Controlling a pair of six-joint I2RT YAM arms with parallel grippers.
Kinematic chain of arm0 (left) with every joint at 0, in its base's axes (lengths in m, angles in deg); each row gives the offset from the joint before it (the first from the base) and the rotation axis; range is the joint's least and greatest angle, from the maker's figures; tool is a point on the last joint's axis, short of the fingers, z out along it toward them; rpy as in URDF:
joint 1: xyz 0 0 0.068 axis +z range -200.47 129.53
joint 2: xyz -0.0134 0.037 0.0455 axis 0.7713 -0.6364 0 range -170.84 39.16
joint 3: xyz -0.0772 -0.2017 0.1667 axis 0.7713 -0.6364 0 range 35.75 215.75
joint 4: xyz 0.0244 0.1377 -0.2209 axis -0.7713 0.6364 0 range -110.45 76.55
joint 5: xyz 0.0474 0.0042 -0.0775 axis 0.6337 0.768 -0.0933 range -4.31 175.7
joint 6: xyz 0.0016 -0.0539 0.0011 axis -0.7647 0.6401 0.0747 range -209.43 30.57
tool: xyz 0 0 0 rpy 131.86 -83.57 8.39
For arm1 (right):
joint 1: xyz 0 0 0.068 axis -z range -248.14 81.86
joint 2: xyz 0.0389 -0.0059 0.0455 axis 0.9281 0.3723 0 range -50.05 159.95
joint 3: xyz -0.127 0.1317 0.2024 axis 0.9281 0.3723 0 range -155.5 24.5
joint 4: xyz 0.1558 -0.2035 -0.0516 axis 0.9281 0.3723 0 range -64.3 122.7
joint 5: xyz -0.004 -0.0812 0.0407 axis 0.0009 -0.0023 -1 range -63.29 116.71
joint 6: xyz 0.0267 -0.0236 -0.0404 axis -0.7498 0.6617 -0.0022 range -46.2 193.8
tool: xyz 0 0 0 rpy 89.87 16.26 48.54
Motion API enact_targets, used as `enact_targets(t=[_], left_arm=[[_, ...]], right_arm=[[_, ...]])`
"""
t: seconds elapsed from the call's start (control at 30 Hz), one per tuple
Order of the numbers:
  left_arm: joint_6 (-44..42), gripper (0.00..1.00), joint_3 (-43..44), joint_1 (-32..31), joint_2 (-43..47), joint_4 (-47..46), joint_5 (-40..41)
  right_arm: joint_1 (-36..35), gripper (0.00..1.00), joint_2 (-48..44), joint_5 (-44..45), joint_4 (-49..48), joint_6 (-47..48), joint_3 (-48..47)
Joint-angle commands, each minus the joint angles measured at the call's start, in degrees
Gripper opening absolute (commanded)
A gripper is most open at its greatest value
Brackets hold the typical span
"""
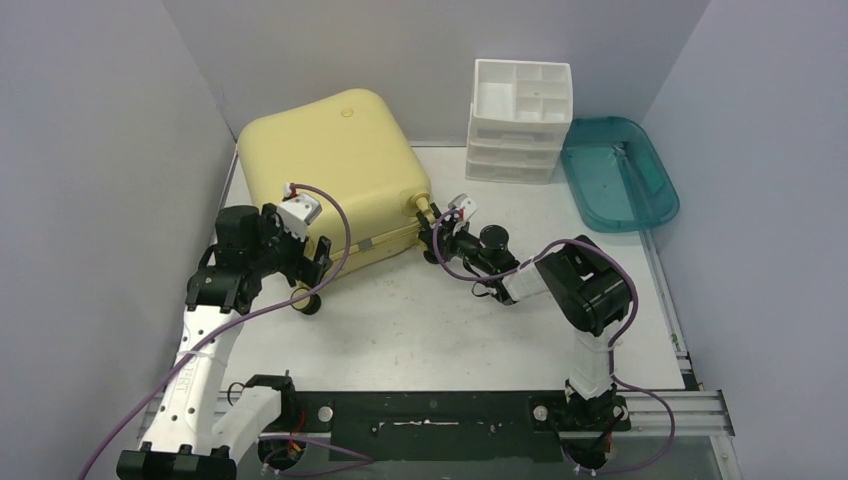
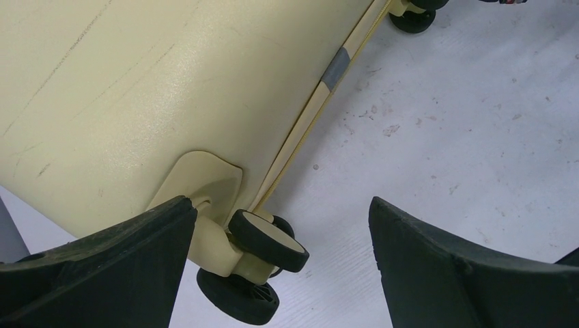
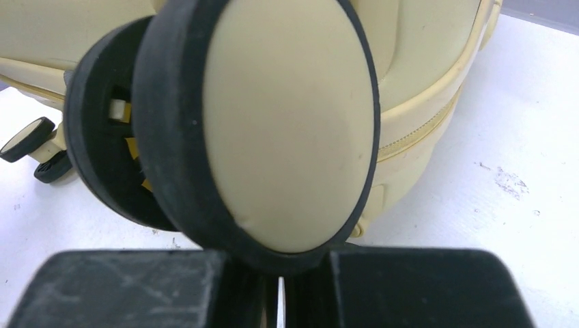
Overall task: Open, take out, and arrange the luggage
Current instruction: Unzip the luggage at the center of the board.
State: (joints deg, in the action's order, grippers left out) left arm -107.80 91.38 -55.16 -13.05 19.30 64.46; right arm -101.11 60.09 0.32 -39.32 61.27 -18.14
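Observation:
The pale-yellow luggage (image 1: 330, 165) lies flat and closed at the back left of the table, its zipper seam facing the arms. My left gripper (image 1: 318, 262) is open at the luggage's near left corner. In the left wrist view the left gripper (image 2: 280, 205) straddles a yellow-and-black wheel (image 2: 267, 239), which sits nearer the left finger, below the luggage shell (image 2: 136, 89). My right gripper (image 1: 437, 235) is at the luggage's near right corner. In the right wrist view the right gripper (image 3: 280, 263) is shut with only a thin slit between its fingers. A wheel (image 3: 287, 130) fills the view right at the fingertips, in front of the luggage (image 3: 423, 82).
A white drawer organizer (image 1: 520, 120) stands at the back, right of the luggage. A teal tray (image 1: 618, 175) lies beside it at the back right. Grey walls close in the table on three sides. A grey patch (image 2: 334, 67) marks the luggage seam.

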Motion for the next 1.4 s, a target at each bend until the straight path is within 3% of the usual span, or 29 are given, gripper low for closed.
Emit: enact_targets(t=[0.0, 0.3, 0.73, 0.97, 1.03, 1.37], left_arm=[[1.63, 0.97, -1.18, -0.41, 0.64, -4.30, 7.09], [2.69, 0.97, -4.03, -1.38, -2.05, -5.97, 23.54], [2.17, 0.97, -0.60, -2.39, -5.15, 0.77, 25.32], [1.46, 0.97, 2.99, -2.98, -8.79, 5.85, 21.45], [1.61, 0.94, 2.97, -3.27, -9.75, 5.81, 22.52], [0.71, 0.50, 2.29, -3.61, -9.14, 5.93, 24.39]], right_arm=[[0.90, 0.00, -1.77, -0.99, -3.66, -0.58, -0.80], [5.99, 0.00, -3.15, -0.94, -2.89, -2.63, 0.74], [7.54, 0.00, -4.09, -2.49, -0.59, -2.15, 0.20], [7.47, 0.13, -4.41, -2.93, 0.25, -1.79, -0.50], [7.48, 0.18, -4.35, -4.25, 0.09, -1.79, -0.67], [5.08, 0.41, -1.58, -10.53, -2.21, 0.87, -2.63]])
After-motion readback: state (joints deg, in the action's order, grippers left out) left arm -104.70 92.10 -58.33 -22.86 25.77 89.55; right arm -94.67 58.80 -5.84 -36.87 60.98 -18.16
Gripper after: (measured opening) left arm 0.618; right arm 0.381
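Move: Between the left hand's open fingers and a little beyond lies the luggage's near-left upper caster, about 2 cm ahead, 4 cm left and 6 cm below. The lower caster is about 3 cm ahead, 3 left and 16 below that hand; the grey seam patch is 10 ahead, 9 right, 11 below. From the right hand's shut fingers, the corner zip seam is some 3 cm ahead, 1 left and 1 up; the near-right upper wheel is 1 back, 3 right, 5 above, and the lower wheel 2 ahead, straight below by 6. Swinging left about 6 cm and slightly forward, the left hand then sinks some 6 cm while easing back, turning counter-clockwise and tipping down, and begins closing its wide-open fingers around the upper caster's stem. The right hand, fingers shut, slides about 5 cm right and forward along the corner from under the upper wheel, then eases a little back and left as its fingers part. ##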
